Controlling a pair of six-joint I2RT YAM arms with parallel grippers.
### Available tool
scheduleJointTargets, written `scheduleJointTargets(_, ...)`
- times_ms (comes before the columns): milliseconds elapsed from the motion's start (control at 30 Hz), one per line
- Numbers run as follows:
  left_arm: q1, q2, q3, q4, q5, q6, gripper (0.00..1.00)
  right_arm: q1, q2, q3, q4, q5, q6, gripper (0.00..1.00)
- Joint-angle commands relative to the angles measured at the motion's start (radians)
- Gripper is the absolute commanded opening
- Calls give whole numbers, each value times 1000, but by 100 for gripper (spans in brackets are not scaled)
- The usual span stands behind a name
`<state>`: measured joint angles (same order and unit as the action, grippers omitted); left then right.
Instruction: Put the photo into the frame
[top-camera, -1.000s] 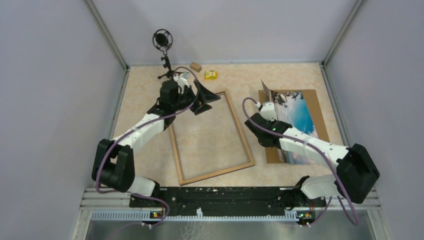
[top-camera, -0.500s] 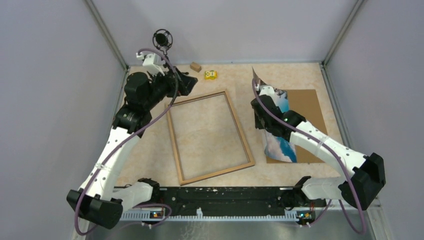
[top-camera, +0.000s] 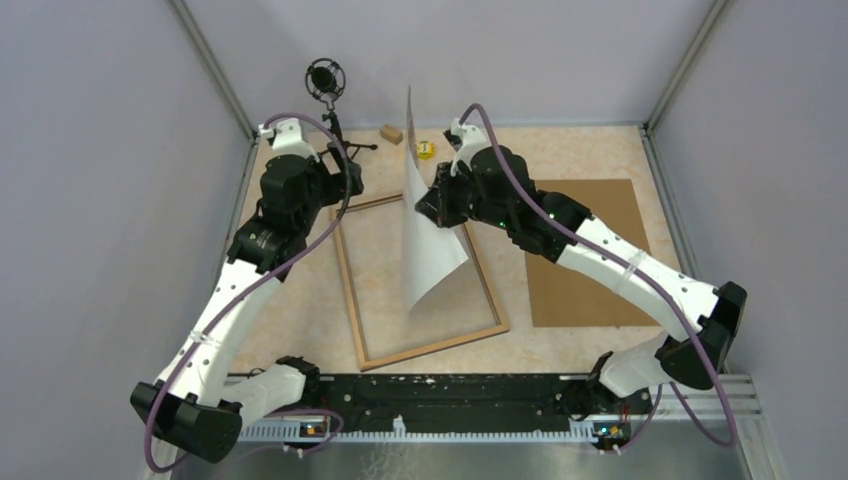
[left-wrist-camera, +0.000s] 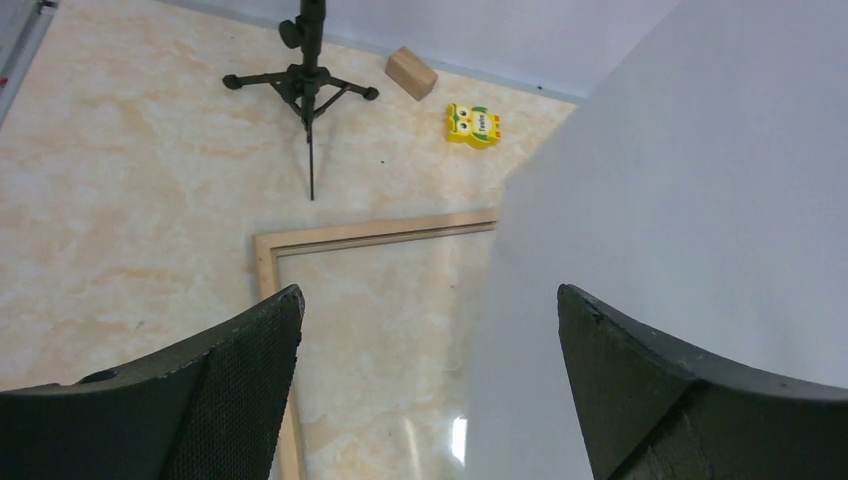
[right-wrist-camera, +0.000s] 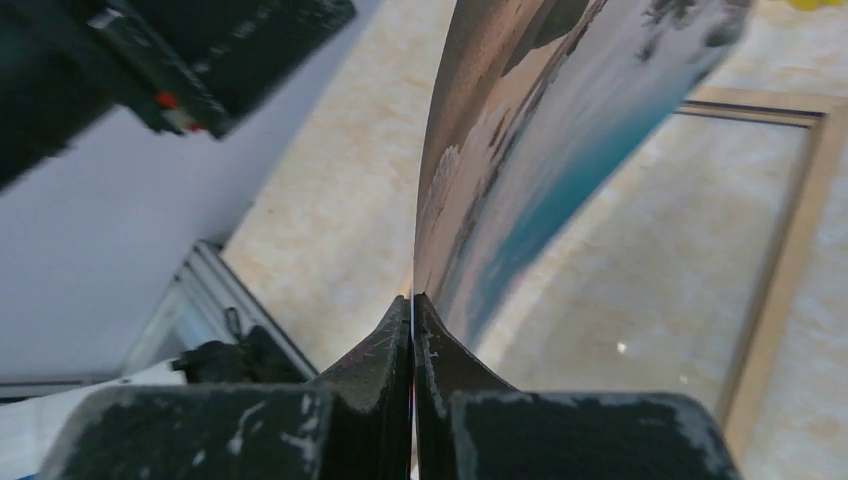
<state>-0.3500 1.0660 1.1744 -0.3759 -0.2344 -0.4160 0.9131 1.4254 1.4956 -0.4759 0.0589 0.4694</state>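
Observation:
My right gripper (top-camera: 432, 206) is shut on one edge of the photo (top-camera: 432, 245) and holds it upright above the frame (top-camera: 348, 285). The top view shows the photo's white back, curling down to the frame's middle. In the right wrist view the jaws (right-wrist-camera: 412, 298) pinch the sheet, and the seaside print (right-wrist-camera: 540, 130) bends away over the frame's rail (right-wrist-camera: 790, 270). The light wood frame lies flat on the table. My left gripper (left-wrist-camera: 428, 290) is open and empty, hovering over the frame's far left corner (left-wrist-camera: 380, 232), with the photo's white back (left-wrist-camera: 700, 200) close on its right.
A brown backing board (top-camera: 590, 250) lies flat to the right of the frame. At the back stand a microphone on a tripod (top-camera: 326, 85), a small wooden block (top-camera: 391, 133) and a yellow owl toy (top-camera: 422, 150). Grey walls enclose the table.
My right arm lifted the photo off the backing board and swung it left over the frame, turning it upright. My left arm pulled back from the frame's top corner and rose.

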Motion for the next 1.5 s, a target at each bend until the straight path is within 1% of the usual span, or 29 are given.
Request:
scheduleJointTargets(0, 6, -14, -1, 1, -73, 4, 98, -21, -62, -63, 277, -172, 157, 0)
scheduleJointTargets(100, 9, -22, -9, 8, -81, 3, 99, -116, -108, -306, 505, -262, 337, 0)
scheduleJointTargets(133, 9, -22, -16, 15, -77, 5, 98, -148, -123, -400, 574, -277, 403, 0)
scheduleJointTargets(200, 9, -14, -25, 24, -58, 5, 98, -201, -137, -557, 674, -270, 480, 0)
scheduleJointTargets(300, 11, 1, -34, 39, -20, 5, 98, -266, -102, -690, 744, -328, 505, 0)
scheduleJointTargets(433, 11, 14, -45, 50, 20, 0, 98, -307, -91, -821, 769, -286, 489, 0)
scheduleJointTargets(533, 11, 27, -45, 51, 41, -1, 99, -334, -63, -871, 805, -331, 496, 0)
scheduleJointTargets(667, 14, 44, -50, 55, 71, -7, 98, -336, -67, -927, 832, -313, 514, 0)
scheduleJointTargets(833, 19, 61, -46, 58, 112, -7, 98, -336, -11, -943, 910, -362, 525, 0)
scheduleJointTargets(1133, 26, 63, -60, 72, 125, -10, 98, -332, 71, -911, 952, -379, 523, 0)
scheduleJointTargets(1467, 25, 61, -65, 77, 149, -14, 98, -280, 101, -889, 935, -308, 506, 0)
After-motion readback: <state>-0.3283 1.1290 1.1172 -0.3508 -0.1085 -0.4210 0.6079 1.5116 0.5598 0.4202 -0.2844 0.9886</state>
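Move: The right hand already pinches the photo by one edge, with the sheet standing nearly upright. The middle of the frame lies about 28 cm below this hand, some 4 cm to its left and 1 cm ahead. The brown board is roughly 35 cm to the right and 5 cm ahead, the yellow owl block about 30 cm ahead and 2 cm left. From the open left hand, the frame's middle is about 10 cm right, 8 cm back and 28 cm below. Down, after a small lift, sweeps the right hand, fast at first and then easing, some 25 cm towards the frame. It swings about 10 cm right on the way, then creeps back left a little, rolling some 40 degrees about its finger direction while keeping the photo's edge pinched. The open, empty left hand sinks about 4 cm over the frame's far left part. ##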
